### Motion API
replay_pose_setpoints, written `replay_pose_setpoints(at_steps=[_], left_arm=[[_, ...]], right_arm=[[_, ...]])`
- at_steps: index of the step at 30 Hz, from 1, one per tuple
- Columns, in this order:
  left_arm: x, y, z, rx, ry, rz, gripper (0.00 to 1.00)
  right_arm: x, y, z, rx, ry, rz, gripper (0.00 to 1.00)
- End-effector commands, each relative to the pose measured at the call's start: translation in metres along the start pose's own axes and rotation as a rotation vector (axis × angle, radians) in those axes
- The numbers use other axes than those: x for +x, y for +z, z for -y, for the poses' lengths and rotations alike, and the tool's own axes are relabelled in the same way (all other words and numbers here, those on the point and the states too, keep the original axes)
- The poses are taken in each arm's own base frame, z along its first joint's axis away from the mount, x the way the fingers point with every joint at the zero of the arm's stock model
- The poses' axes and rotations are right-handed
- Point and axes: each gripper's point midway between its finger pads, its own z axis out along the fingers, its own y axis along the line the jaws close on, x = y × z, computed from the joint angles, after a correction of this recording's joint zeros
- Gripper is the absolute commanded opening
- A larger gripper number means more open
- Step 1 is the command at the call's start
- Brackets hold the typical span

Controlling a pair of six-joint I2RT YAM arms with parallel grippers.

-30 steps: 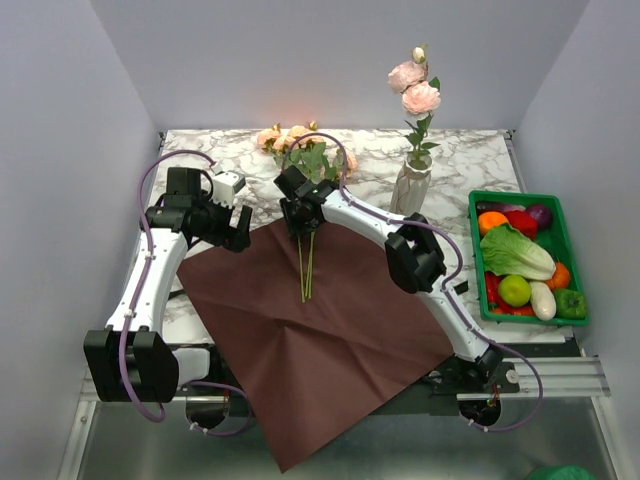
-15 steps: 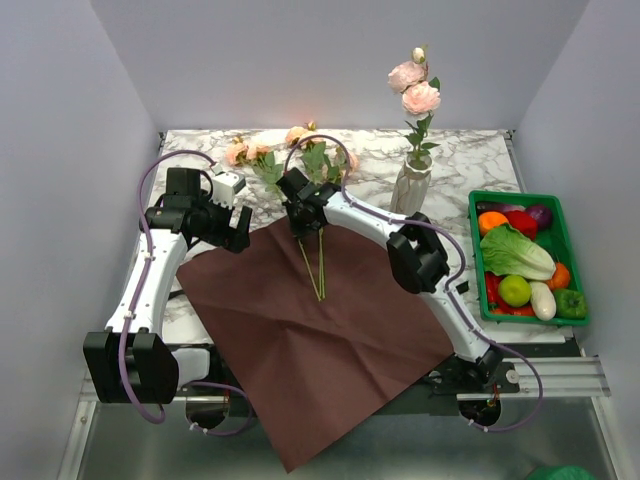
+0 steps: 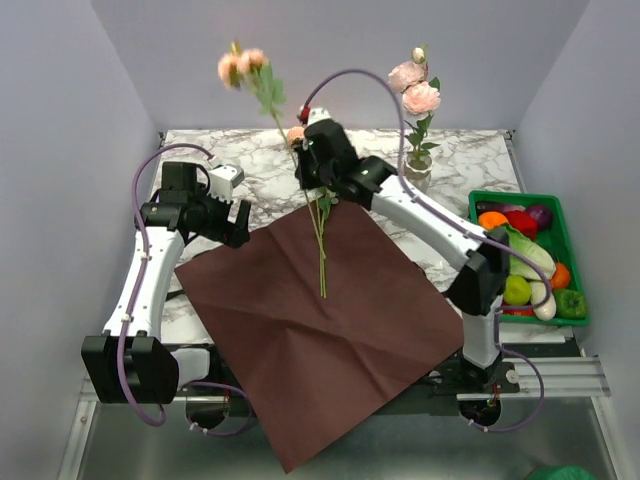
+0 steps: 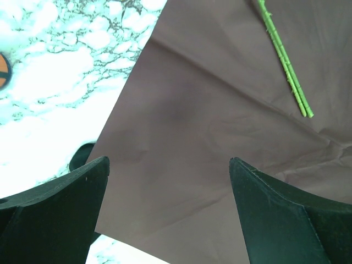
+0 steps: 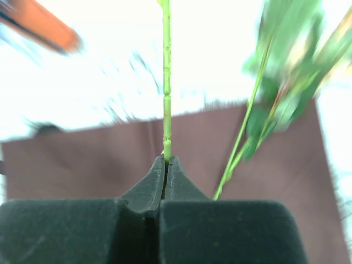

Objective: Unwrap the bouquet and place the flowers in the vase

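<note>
The bouquet's dark red paper [image 3: 310,340] lies flat and unwrapped on the table. My right gripper [image 3: 319,190] is shut on a flower stem [image 5: 166,82] and holds the flowers [image 3: 243,66] tilted up to the left above the paper's far corner. Their stem ends [image 3: 323,290] hang down over the sheet. Other leafy stems lie on the paper below the gripped one. The white vase [image 3: 419,167] stands at the back right with two pink roses [image 3: 413,86] in it, its body partly hidden behind my right arm. My left gripper [image 4: 169,162] stands open above the paper's left edge [image 4: 209,110].
A green crate [image 3: 520,196] of vegetables sits at the table's right edge. Grey walls close in the left, right and back sides. The paper's near corner hangs over the table's front edge.
My right gripper shut on a stem and lifted its flowers from lying flat at the paper's far edge to upright, blooms high. The left arm has barely moved.
</note>
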Motion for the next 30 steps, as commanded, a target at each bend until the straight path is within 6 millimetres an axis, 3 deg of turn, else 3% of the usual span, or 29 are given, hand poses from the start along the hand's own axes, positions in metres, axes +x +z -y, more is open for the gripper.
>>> replay_pose_setpoints(at_steps=[1, 2, 4, 5, 8, 10, 11, 12, 14, 18, 19, 20, 24, 30], left_arm=[[-0.009, -0.008, 0.007, 0.032, 0.011, 0.025, 0.99], [-0.009, -0.008, 0.007, 0.033, 0.011, 0.026, 0.99], [-0.009, -0.008, 0.006, 0.032, 0.011, 0.025, 0.99], [-0.009, -0.008, 0.006, 0.033, 0.013, 0.026, 0.99], [-0.01, -0.007, 0.006, 0.034, 0.014, 0.024, 0.99], [-0.01, -0.006, 0.005, 0.036, 0.014, 0.022, 0.99], [-0.011, -0.005, 0.004, 0.034, 0.014, 0.021, 0.99], [-0.011, -0.005, 0.004, 0.036, 0.015, 0.021, 0.99], [-0.011, -0.003, 0.003, 0.037, 0.013, 0.017, 0.99], [-0.013, -0.002, 0.004, 0.044, 0.017, 0.019, 0.99], [-0.014, -0.001, 0.003, 0.044, 0.019, 0.019, 0.99], [-0.014, -0.001, 0.002, 0.043, 0.019, 0.019, 0.99], [-0.015, -0.001, 0.003, 0.046, 0.028, 0.023, 0.99], [-0.016, 0.001, 0.004, 0.059, 0.033, 0.026, 0.99]], right_arm=[[-0.112, -0.072, -0.009, -0.034, -0.052, 0.359, 0.01], [-0.136, -0.098, -0.009, -0.044, -0.05, 0.438, 0.01], [-0.157, -0.123, -0.004, -0.023, -0.087, 0.518, 0.01], [-0.175, -0.15, -0.001, -0.022, -0.083, 0.596, 0.01], [-0.208, -0.197, 0.014, 0.04, -0.096, 0.763, 0.01], [-0.214, -0.231, 0.037, 0.141, -0.155, 0.858, 0.01], [-0.23, -0.255, 0.042, 0.163, -0.131, 0.983, 0.01], [-0.22, -0.266, 0.054, 0.195, -0.151, 1.012, 0.01], [-0.227, -0.292, 0.073, 0.271, -0.164, 1.115, 0.01], [-0.22, -0.31, 0.123, 0.427, -0.142, 1.156, 0.01], [-0.209, -0.306, 0.131, 0.462, -0.187, 1.149, 0.01], [-0.211, -0.317, 0.136, 0.481, -0.172, 1.203, 0.01], [-0.201, -0.321, 0.161, 0.581, -0.18, 1.235, 0.01], [-0.186, -0.309, 0.188, 0.635, -0.159, 1.207, 0.01]])
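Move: From the right hand, already holding a flower by its stem, the vase stands about 23 cm to the right, level with it fore and aft, its middle some 10 cm lower. The roses in the vase sit roughly 22 cm right, 5 cm ahead and 20 cm above the hand; the remaining flowers lie about 5 cm right, level fore and aft, 21 cm below. From the left hand the vase is some 36 cm right, 11 cm ahead and 6 cm lower. Keep the right gripper shut on the stem and lift fast, about 30 cm, swinging right some 25 cm as you climb, to come over the vase beside its roses; sink a few centimetres at the end. Meanwhile tip the fingers up by some 65 degrees, until they point forward and upward, and turn them clockwise, so the flower stands up. ##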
